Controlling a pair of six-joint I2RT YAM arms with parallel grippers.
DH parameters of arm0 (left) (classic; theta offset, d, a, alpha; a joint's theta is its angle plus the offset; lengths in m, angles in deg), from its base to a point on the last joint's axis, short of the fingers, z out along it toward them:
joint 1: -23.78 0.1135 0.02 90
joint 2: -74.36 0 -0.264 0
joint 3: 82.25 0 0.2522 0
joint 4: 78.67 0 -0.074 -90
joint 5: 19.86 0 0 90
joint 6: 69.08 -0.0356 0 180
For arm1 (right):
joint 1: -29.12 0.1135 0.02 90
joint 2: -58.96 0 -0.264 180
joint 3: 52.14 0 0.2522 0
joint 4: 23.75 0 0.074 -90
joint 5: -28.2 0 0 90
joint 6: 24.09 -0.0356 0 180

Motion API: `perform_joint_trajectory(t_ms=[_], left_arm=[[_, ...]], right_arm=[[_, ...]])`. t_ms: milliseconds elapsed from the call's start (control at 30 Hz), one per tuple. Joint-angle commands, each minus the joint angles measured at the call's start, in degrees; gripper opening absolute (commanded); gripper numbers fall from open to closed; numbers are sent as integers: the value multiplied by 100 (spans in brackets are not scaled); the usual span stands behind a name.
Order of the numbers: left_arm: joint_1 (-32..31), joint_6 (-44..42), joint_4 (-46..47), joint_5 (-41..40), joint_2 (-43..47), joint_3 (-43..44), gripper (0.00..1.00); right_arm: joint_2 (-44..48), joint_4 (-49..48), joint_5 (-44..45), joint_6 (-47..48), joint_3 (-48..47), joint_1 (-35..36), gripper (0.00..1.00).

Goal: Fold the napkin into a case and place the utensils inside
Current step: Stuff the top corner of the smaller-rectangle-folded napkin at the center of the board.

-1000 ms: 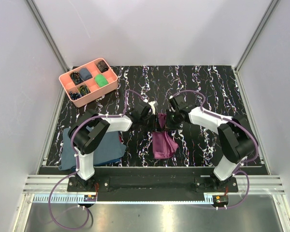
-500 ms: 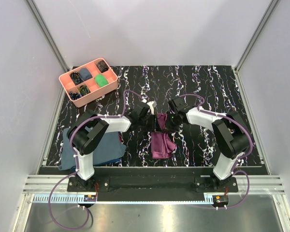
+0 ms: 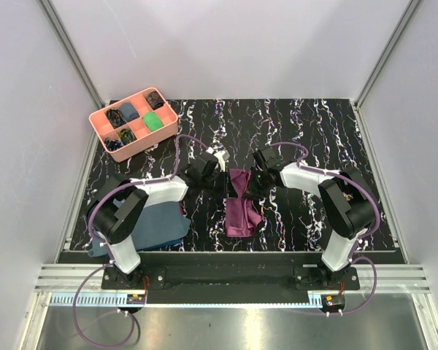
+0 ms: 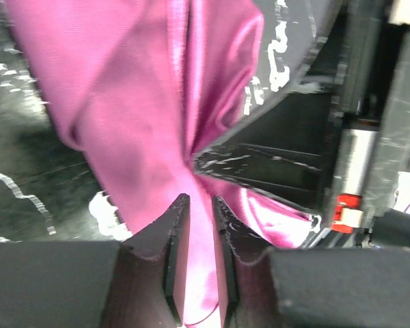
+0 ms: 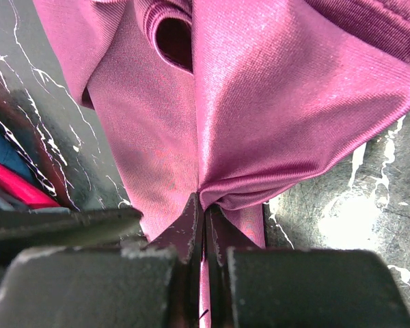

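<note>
The plum-purple napkin lies bunched lengthwise on the black marbled mat, its far end loose beyond my two grippers. My left gripper is over the napkin's middle, holding nothing. In the left wrist view the cloth is seen beneath the narrowly parted fingers of that gripper. My right gripper holds a fold near the napkin's middle. The right wrist view shows this gripper pinched tight on a gathered fold of napkin. No utensils and no case are in view.
A pink compartment tray with small items stands at the far left corner. A slate-blue cloth with a small red cloth showing at its edge lies by the left arm's base. Frame posts line the mat's sides.
My left gripper has moved left and slightly away. The right gripper has shifted a little, still shut on the cloth.
</note>
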State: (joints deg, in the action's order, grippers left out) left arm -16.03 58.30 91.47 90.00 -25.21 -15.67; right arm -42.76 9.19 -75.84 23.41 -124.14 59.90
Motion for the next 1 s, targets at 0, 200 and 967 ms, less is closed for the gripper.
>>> perform_joint_trajectory(t_ms=[0, 200, 967], left_arm=[[61, -170, -3, -192, -194, 9, 18], [-26, -135, 225, -193, -660, 44, 6], [-273, -74, 208, -96, -564, 176, 2]], right_arm=[[99, 59, 288, 58, -30, 50, 0], [222, 305, 385, -126, -161, 50, 0], [-621, 1211, 1431, -355, -1023, 525, 3]])
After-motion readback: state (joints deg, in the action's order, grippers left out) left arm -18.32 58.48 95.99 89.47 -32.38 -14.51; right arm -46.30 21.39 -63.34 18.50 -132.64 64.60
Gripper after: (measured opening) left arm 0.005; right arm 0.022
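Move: The napkin fold to pin lies right under the open left fingers, about 4 cm down; the cloth pinched by the right fingers is some 3 cm to the right of the left hand and roughly 4 cm down. The right hand holds the napkin's top corner directly over the napkin's centre, about 1 cm below. The napkin's near edge is about 14 cm back from the left hand, 2 cm to its right and 5 cm down. Drop the left gripper about 3.5 cm onto the napkin beside the right fingertips, shutting its slightly open fingers on the cloth on the way down, then draw it some 2.5 cm right, towards them, and hold still. Keep the right fingers shut on the corner; late on, raise them a little under 2 cm, then push back down to the napkin's centre, tilting the hand until the fingers point more steeply down. ##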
